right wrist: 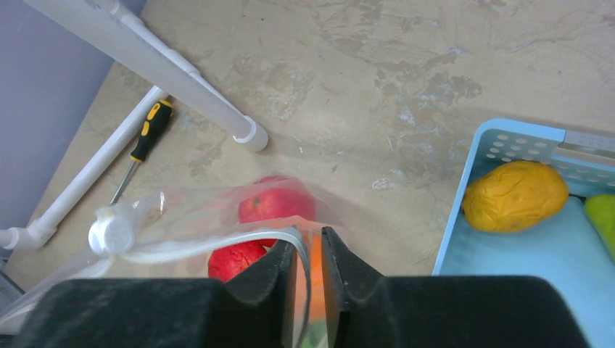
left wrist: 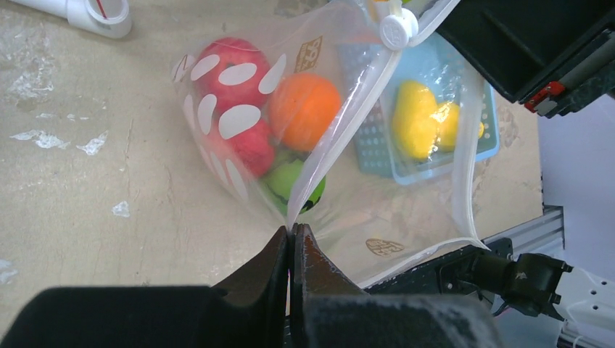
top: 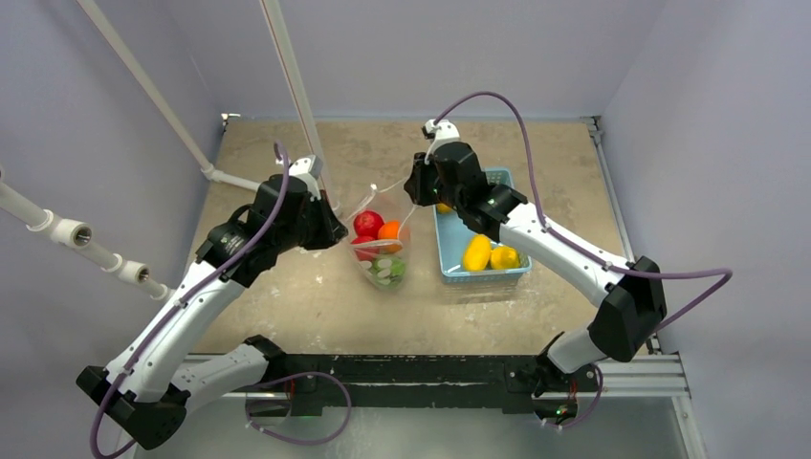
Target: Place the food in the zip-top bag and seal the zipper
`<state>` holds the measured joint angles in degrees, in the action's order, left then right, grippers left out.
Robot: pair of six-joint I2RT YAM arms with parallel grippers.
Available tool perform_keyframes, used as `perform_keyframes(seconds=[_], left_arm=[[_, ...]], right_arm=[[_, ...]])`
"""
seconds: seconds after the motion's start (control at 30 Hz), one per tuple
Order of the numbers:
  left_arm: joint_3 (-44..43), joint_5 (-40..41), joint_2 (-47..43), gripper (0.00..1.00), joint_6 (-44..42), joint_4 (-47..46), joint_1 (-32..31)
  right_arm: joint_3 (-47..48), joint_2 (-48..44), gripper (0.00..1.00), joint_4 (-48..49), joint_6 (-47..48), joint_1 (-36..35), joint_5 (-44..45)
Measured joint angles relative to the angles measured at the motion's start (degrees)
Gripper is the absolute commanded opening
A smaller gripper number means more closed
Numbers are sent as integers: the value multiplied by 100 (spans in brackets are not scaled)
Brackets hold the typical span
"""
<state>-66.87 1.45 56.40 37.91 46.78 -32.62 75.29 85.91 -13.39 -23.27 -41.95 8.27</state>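
The zip-top bag (top: 383,251) hangs open between my two grippers, clear with white dots (left wrist: 239,123). Inside it lies food: red fruits (top: 367,224), an orange one (left wrist: 304,110) and a green one (left wrist: 290,181). My left gripper (left wrist: 294,232) is shut on the end of the bag's mouth, from where the zipper (left wrist: 341,138) runs up to its white slider (left wrist: 397,30). My right gripper (right wrist: 308,239) stands slightly open at the other end, the zipper (right wrist: 217,246) curving loosely between its fingers. More food, yellow fruits (top: 476,252), lies in the basket.
A light-blue basket (top: 449,263) stands just right of the bag, also seen under the right wrist (right wrist: 464,217). White pipes (top: 292,86) cross the back left of the table. A yellow-and-black screwdriver (right wrist: 149,130) lies beside them.
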Motion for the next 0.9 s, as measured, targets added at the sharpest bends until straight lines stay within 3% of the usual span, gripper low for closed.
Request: perform_keyframes(seconds=[0.13,0.3,0.57,0.9], left_arm=[[42,7,26,0,-2,4,0],[42,44,26,0,-4,7,0],[42,195,33,0,-68,83,0],[42,313,48,0,-109,85,0]], right_arm=[[0,-9,38,0,2,11,31],[0,-83,42,-59,-7,26,142],[116,-573,62,-382,-26,39,610],[-114,-603,69,-461,-260,459,1200]])
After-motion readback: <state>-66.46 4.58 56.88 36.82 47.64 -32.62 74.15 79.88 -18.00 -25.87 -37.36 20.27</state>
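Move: The orange-yellow mango in the basket's far left corner lies from the right hand about 9 cm ahead, 11 cm to the right and 20 cm below; from the left hand, about 21 cm ahead, 27 cm right. The green pear stands some 10 cm right of that mango and 2 cm farther out, the yellow mango about 14 cm back and 8 cm right of it. The bagged food hangs some 4 cm back and 9 cm left of the right hand, 16 cm down. Open the right fingers wide to let go of the bag's rim, lift the hand clear by about 4 cm, then swing it some 8 cm to the right towards the orange-yellow mango, sinking again at the end and turning about 15 degrees clockwise. Keep the left gripper shut on its side of the rim, almost still, as the bag's weight comes onto it. ##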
